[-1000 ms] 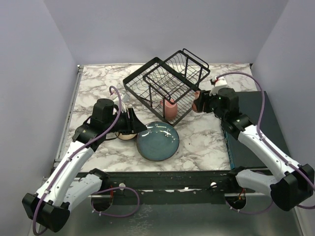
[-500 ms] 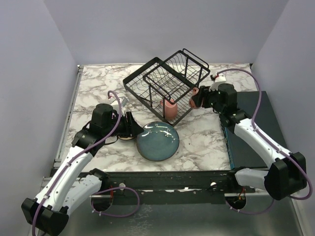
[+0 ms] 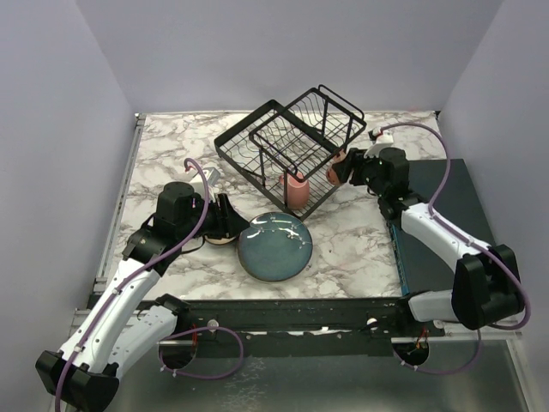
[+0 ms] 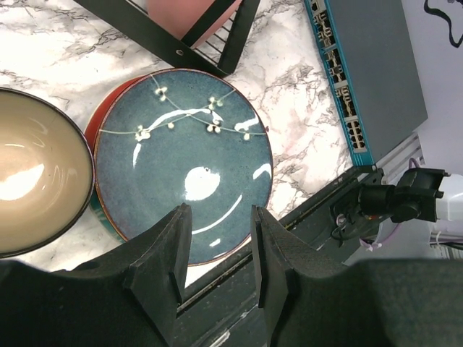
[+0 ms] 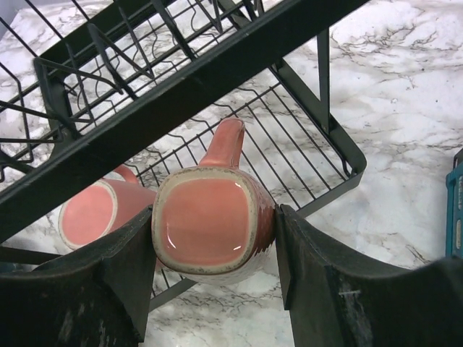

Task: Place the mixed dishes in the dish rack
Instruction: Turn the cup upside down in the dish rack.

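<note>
The black wire dish rack (image 3: 292,142) stands at the back centre, with one pink mug (image 3: 296,190) upside down in its lower tray. My right gripper (image 3: 347,169) is shut on a second pink mug (image 5: 210,220), held with its base toward the wrist camera and its handle pointing over the rack's lower tray (image 5: 304,144). The first mug (image 5: 90,211) lies just left of it. A dark teal-blue plate (image 4: 184,155) lies on a red plate (image 4: 92,134), beside a dark bowl with a tan inside (image 4: 32,181). My left gripper (image 4: 218,213) hangs open and empty over the teal plate's near edge.
A dark teal flat slab (image 3: 437,227) lies along the table's right side, also in the left wrist view (image 4: 369,65). The black front rail (image 3: 283,313) runs below the plates. The rack's upper basket bar (image 5: 181,79) crosses above the held mug.
My right gripper has carried its pink mug left and away, up to the rack's right edge. The left arm has shifted slightly and stays open by the bowl.
</note>
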### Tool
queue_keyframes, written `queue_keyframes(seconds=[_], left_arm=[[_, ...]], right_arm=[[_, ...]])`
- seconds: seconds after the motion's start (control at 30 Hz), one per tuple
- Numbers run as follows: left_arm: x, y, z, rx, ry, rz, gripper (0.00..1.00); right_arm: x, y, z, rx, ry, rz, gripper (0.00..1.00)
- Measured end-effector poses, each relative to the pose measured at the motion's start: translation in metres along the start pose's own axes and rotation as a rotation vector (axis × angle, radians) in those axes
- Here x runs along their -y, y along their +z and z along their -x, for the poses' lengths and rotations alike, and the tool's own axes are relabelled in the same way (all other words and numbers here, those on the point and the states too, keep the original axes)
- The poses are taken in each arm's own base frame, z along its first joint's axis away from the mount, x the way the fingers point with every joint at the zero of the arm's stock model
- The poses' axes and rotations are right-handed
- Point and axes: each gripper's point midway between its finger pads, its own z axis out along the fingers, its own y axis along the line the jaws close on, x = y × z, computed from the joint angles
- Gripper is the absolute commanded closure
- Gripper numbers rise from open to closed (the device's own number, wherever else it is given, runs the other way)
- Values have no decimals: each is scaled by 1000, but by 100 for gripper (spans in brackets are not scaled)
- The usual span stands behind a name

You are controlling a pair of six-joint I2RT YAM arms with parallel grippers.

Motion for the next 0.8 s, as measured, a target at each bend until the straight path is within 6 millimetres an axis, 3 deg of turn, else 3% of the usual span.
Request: queue_keyframes(seconds=[0.57,0.8], left_arm=[[-3,0,1,10,2,17,56],[-4,-1,2,17,7,20,56]], right_arm=[[6,31,-7,94,71,32,100],[11,45,-26,66,91,24,100]])
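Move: The right gripper holds the upside-down cup. Its free place, at the right end of the rack's lower tier, lies about 5 cm ahead, 2 cm left and 8 cm below. The other cup, already in the rack, is some 10 cm left, 5 cm nearer the base and 8 cm lower. The upper tier's middle is about 9 cm ahead, 7 cm left and slightly above. From the left gripper, the free place is some 15 cm ahead, 23 cm right and 11 cm below. Keep the cup pinched upside down in the right gripper and lower it about 4 cm while easing it some 3.5 cm forward, in beside the upper tier's front bar and towards the lower tier's wire floor. Sink a little, go mainly forward, then drop faster at the end; roll the hand's left side up about 5 degrees, fingers staying as they are. ##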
